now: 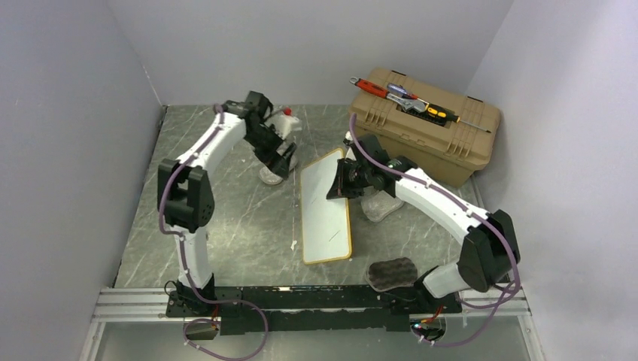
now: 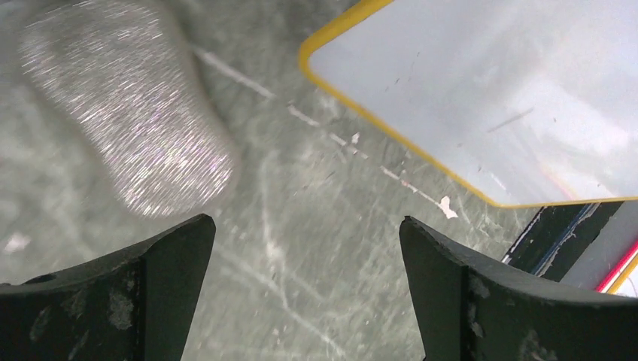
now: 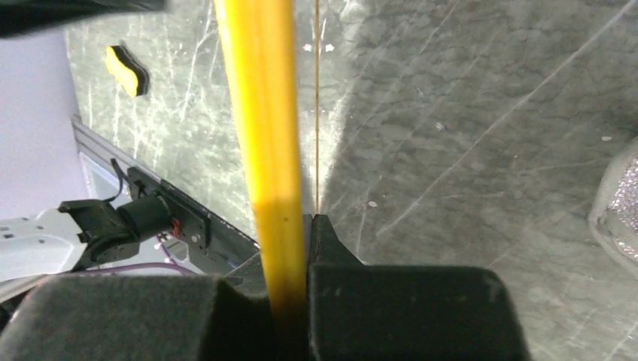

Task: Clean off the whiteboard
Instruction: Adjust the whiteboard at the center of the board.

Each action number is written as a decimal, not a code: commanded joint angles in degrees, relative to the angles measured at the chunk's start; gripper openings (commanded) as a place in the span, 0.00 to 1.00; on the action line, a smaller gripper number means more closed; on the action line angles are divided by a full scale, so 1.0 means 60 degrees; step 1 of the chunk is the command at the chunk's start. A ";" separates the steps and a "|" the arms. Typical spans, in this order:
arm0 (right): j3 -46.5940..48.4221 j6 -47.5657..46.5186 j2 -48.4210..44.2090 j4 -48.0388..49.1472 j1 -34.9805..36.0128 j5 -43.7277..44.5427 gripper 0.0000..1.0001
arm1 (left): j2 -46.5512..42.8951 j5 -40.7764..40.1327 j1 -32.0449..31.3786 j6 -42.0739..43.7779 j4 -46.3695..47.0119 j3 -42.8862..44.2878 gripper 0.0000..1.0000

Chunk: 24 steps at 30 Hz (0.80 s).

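The whiteboard, white with a yellow frame, is held up above the middle of the table; one short dark stroke and faint specks show on it. My right gripper is shut on the yellow frame at its far right edge; in the right wrist view the frame runs between the pads. My left gripper is open and empty, just left of the board's far end, over bare table. A corner of the whiteboard shows at the upper right of the left wrist view.
A silver glittery shoe lies by the left gripper, another right of the board. A dark bumpy pad lies near the right arm's base; a yellow-and-black block shows in the right wrist view. Tan toolbox with tools at back right.
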 commanded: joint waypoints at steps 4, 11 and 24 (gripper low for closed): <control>0.2637 -0.1989 0.0668 -0.1996 0.0379 0.0534 0.00 | -0.1966 -0.0714 0.1306 -0.0463 -0.0805 0.0563 0.99; 0.5921 -0.3877 0.2574 -0.4104 0.2031 0.3470 0.00 | -0.4284 -0.0556 0.3566 -0.2478 0.0798 -0.0101 0.99; 0.9035 -0.6949 0.5888 -0.5429 0.5044 0.7862 0.00 | -0.4193 -0.2459 0.4418 -0.3504 0.0424 -0.0668 1.00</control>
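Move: Held by its right-hand long edge, the whiteboard slopes under the right hand, its middle about 3 cm back, 2 cm left and 5 cm below; the clear table centre lies some 8 cm back, 9 cm left and 15 cm down. The left silver pad is roughly 6 cm ahead and 14 cm left of that hand, the right silver pad 3 cm back and 13 cm right, both 15 cm down. From the left hand the whiteboard is 11 cm back, 10 cm right and slightly lower. Keeping its pinch on the whiteboard's edge, the right hand rises about 5 cm, then swings some 11 cm left over the open table and sinks slightly, rolling roughly 60 degrees counter-clockwise about the way its fingers point. The empty left hand, fingers staying wide open, clears off about 20 cm left and 18 cm up, away from the whiteboard, turning counter-clockwise. ##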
